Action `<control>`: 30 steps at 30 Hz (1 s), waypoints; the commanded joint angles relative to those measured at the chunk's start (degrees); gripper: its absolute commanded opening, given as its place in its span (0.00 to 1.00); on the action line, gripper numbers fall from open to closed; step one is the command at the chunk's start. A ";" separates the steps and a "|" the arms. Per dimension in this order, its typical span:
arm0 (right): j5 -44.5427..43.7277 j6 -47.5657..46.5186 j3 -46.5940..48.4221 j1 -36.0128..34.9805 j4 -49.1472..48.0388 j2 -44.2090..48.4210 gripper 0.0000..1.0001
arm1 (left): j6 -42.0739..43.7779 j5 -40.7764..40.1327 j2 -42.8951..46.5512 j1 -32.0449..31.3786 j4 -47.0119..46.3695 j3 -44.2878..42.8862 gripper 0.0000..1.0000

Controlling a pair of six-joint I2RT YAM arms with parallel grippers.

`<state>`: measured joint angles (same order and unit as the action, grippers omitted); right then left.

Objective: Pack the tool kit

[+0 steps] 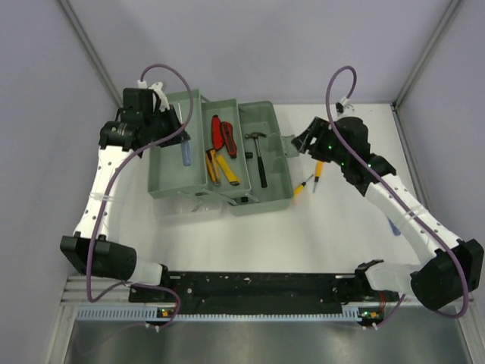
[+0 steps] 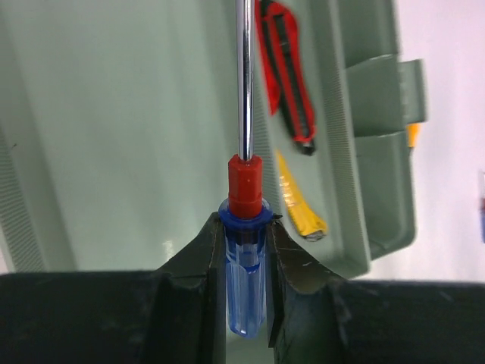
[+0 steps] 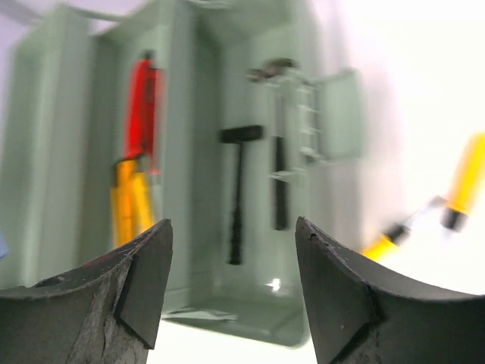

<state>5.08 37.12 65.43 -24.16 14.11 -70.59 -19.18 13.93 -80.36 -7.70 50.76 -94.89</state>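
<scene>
The grey-green toolbox point(image 1: 276, 121) stands open at the back middle, its tiered trays fanned out to the left. My left gripper point(image 1: 182, 142) hangs over the leftmost tray point(image 2: 114, 136), shut on a blue-handled screwdriver point(image 2: 244, 280) with a red collar; its steel shaft points away across the tray. The middle tray holds a red utility knife point(image 1: 221, 133) and yellow utility knives. A black hammer point(image 1: 261, 161) lies in the right compartment. My right gripper point(image 1: 305, 142) is open and empty just right of the box, fingers point(image 3: 148, 265) wide apart. Two yellow screwdrivers point(image 1: 312, 179) lie on the table below it.
A small blue object point(image 1: 394, 226) lies on the table beside the right forearm. Grey walls close in at left, right and back. The box's latch tab point(image 1: 288, 144) juts toward the right gripper. The black rail point(image 1: 258, 284) of the arm bases runs along the near edge.
</scene>
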 commanded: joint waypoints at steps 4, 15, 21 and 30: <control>-15.71 1.98 -7.15 2.81 9.18 0.63 0.61 | 2.13 -5.59 -5.77 0.85 3.38 -0.56 0.00; -16.69 3.22 -10.32 5.35 9.27 -9.38 0.49 | 0.81 -1.37 -9.47 0.85 2.41 1.73 0.12; -17.56 1.12 -7.25 5.62 9.18 -17.29 0.41 | 0.72 -1.19 -8.59 0.85 2.50 2.17 0.35; -17.12 -6.36 -3.65 7.90 6.28 -25.82 0.39 | 0.11 -0.40 -5.08 0.85 3.46 -0.99 0.49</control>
<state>-11.16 34.92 57.52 -17.30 23.16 -93.19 -18.52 12.80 -89.65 -7.05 54.57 -92.79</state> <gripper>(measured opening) 0.403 0.472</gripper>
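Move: The left hand holds the blue-handled screwdriver over the left tray. Its spot, along the tray's right wall, lies about 11 cm below, 2 cm right and 1 cm ahead. In the next tray, 16 cm below, the red knife is 8 cm ahead and 11 cm right, the yellow knife level and 12 cm right. The right hand's target, the far yellow screwdriver, lies 6 cm ahead, 11 cm right and 27 cm below; the near yellow screwdriver 1 cm ahead, 5 cm right. Letting go of the blue-handled screwdriver along the left tray's right wall, the left hand first sinks some 8 cm, tipping down about 15 degrees, and opens only once low. Meanwhile the empty right hand dives about 24 cm and swings 10 cm right, nose tipping down and turning clockwise, its fingers partly closing, to just over the far yellow screwdriver's shaft without gripping. ##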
